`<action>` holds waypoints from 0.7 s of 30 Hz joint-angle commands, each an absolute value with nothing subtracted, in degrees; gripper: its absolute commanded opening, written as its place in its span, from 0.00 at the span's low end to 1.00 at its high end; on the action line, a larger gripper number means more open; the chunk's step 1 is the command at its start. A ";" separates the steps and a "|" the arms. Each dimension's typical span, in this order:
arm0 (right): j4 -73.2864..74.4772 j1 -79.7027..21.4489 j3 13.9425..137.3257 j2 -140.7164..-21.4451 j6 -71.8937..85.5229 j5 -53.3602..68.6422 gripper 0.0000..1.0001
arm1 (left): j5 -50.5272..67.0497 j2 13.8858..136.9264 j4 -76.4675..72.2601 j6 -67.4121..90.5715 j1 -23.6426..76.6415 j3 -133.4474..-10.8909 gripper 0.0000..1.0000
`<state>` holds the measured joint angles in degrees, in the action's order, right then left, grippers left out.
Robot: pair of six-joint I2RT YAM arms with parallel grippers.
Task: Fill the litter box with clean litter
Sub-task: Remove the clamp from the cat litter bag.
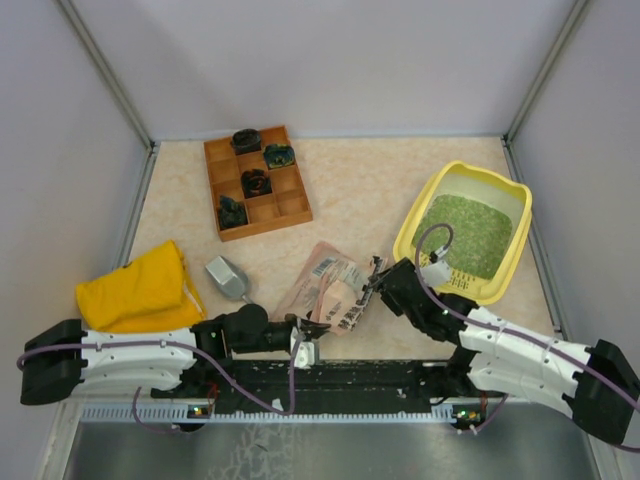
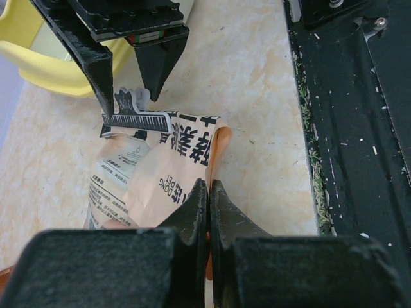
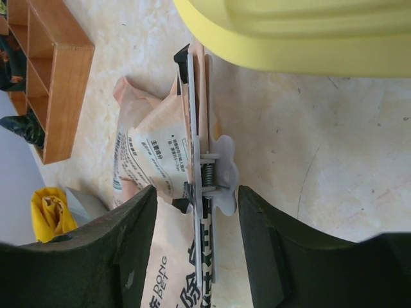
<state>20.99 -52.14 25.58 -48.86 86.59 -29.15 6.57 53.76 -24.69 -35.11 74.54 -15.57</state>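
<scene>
The yellow litter box stands at the right of the table, with green clean litter spread inside it. Its wall fills the top of the right wrist view. A pink printed pouch is crumpled and partly lifted in the middle, and a black-and-white clip pinches its top edge. My left gripper is shut on the pouch's near edge. My right gripper is open, with one finger on each side of the clip. Its fingertips also show around the clip in the left wrist view.
A brown wooden compartment tray holding dark objects sits at the back left. A yellow cloth bag and a grey scoop lie at the left. A black rail runs along the near edge.
</scene>
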 commanded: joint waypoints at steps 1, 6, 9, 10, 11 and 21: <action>21.73 -52.56 29.34 -49.70 85.85 -32.70 0.50 | 9.96 51.78 -31.82 -33.61 75.24 -16.40 0.00; 21.46 -52.56 29.16 -48.05 83.14 -33.99 0.27 | 9.65 51.31 -31.82 -32.90 75.24 -16.07 0.00; 21.74 -52.57 28.34 -46.53 82.70 -34.75 0.07 | 9.44 51.40 -31.82 -32.56 75.24 -16.00 0.00; 21.75 -52.56 28.15 -45.93 82.33 -34.86 0.00 | 9.10 51.52 -31.82 -32.28 75.24 -16.00 0.00; 21.79 -52.56 28.04 -45.29 81.81 -35.01 0.00 | 8.32 51.73 -31.77 -32.06 75.23 -16.00 0.00; 27.69 -52.56 35.32 -40.56 69.53 -38.13 0.00 | 3.68 56.00 -32.51 -31.02 75.29 -16.41 0.00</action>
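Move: The clamp on the litter bag's top edge is almost within the right hand's open fingers, about 2 cm ahead, 1 cm below. The bag's middle lies about 1 cm back and 12 cm left, slightly lower; the litter box's middle is some 14 cm ahead and 24 cm right. From the left hand, still pinching the bag's near corner, the clamp is about 14 cm ahead and 15 cm right. Right fingers pinch the clamp's wings, then pull it off the bag, up and right, about 2.5 cm each. ##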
